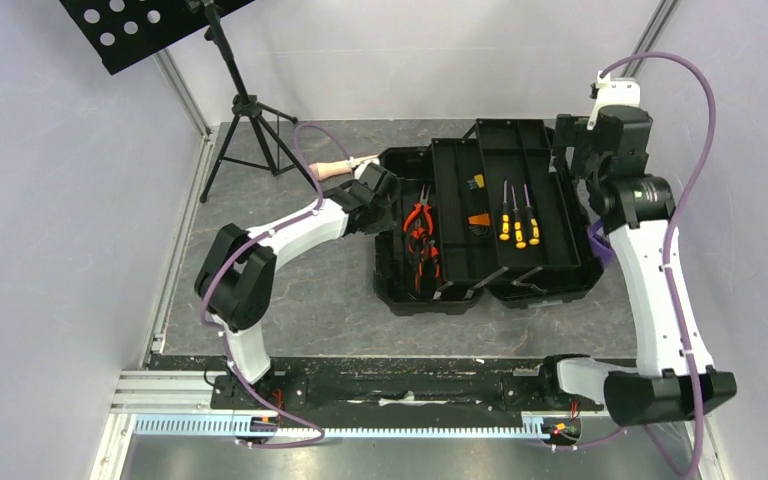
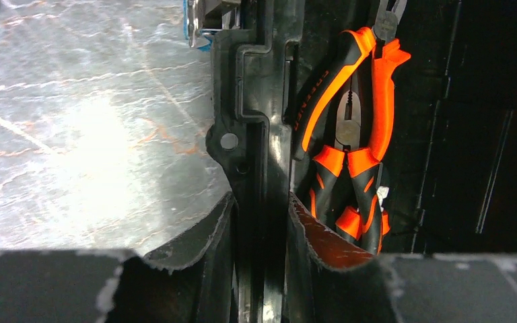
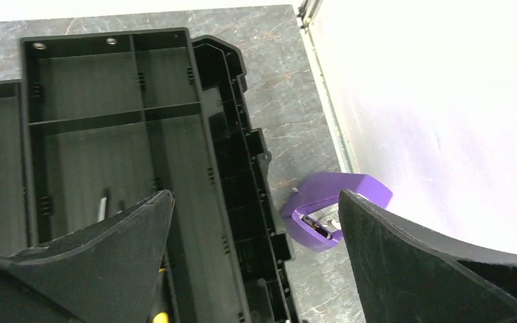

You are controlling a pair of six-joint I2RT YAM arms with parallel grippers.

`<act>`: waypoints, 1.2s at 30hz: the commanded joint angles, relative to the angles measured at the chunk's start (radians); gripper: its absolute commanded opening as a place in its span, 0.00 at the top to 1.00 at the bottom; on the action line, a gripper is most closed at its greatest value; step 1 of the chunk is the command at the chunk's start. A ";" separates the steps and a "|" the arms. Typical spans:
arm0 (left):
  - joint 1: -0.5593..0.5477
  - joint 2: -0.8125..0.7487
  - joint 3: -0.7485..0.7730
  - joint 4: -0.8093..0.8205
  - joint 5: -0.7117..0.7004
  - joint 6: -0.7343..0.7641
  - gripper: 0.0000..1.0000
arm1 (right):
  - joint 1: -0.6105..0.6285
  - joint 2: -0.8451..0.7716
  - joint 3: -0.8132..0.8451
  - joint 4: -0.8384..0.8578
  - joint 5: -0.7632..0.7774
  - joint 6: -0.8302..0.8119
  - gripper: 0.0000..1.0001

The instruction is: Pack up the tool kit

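The black toolbox (image 1: 390,290) lies open in the middle of the table, with its tray section on the right. Orange and black pliers (image 1: 420,235) lie in its left well, and yellow and black screwdrivers (image 1: 518,222) in the tray. My left gripper (image 1: 385,190) sits at the box's left wall. In the left wrist view its jaws (image 2: 261,229) press on both sides of that wall (image 2: 256,148), with the pliers (image 2: 350,134) just inside. My right gripper (image 1: 572,150) hovers open over the box's far right edge (image 3: 242,175), holding nothing (image 3: 254,195).
A beige cylindrical handle (image 1: 345,166) lies just behind my left gripper. A purple stapler-like object (image 3: 323,202) rests on the table right of the box, near the right wall. A tripod stand (image 1: 245,110) occupies the back left. A blue latch (image 2: 190,23) shows on the box's outside.
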 commanded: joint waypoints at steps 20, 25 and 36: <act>0.137 -0.157 -0.197 -0.150 -0.033 0.028 0.68 | -0.303 0.302 -0.199 0.090 -0.764 -0.067 0.23; 0.137 -0.157 -0.194 -0.148 -0.018 0.027 0.68 | -0.303 0.328 -0.226 0.112 -0.768 -0.069 0.38; 0.134 -0.157 -0.190 -0.121 0.069 0.020 0.68 | -0.256 0.297 -0.248 0.111 -0.651 -0.117 0.79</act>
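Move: The toolbox's left rim is already between the left fingers, right at the hand. The orange-handled pliers lie about 8 cm to its right, 1 cm ahead and 6 cm lower. From the right hand, open and high, the toolbox's right rim is some 5 cm ahead, 5 cm right and 21 cm below. The screwdrivers lie 11 cm left, 1 cm ahead and 17 cm below that hand, the purple holder 14 cm right, 4 cm back and 31 cm below. The toolbox's left rim stays pinched as the left hand drags it about 7 cm left and slightly back, then holds it still. Meanwhile the right hand sinks some 20 cm onto the right rim with a little forward reach, swinging briefly right and back left; it tips down about 25 degrees, turns counter-clockwise, and its fingers close astride that rim, pinching it. ##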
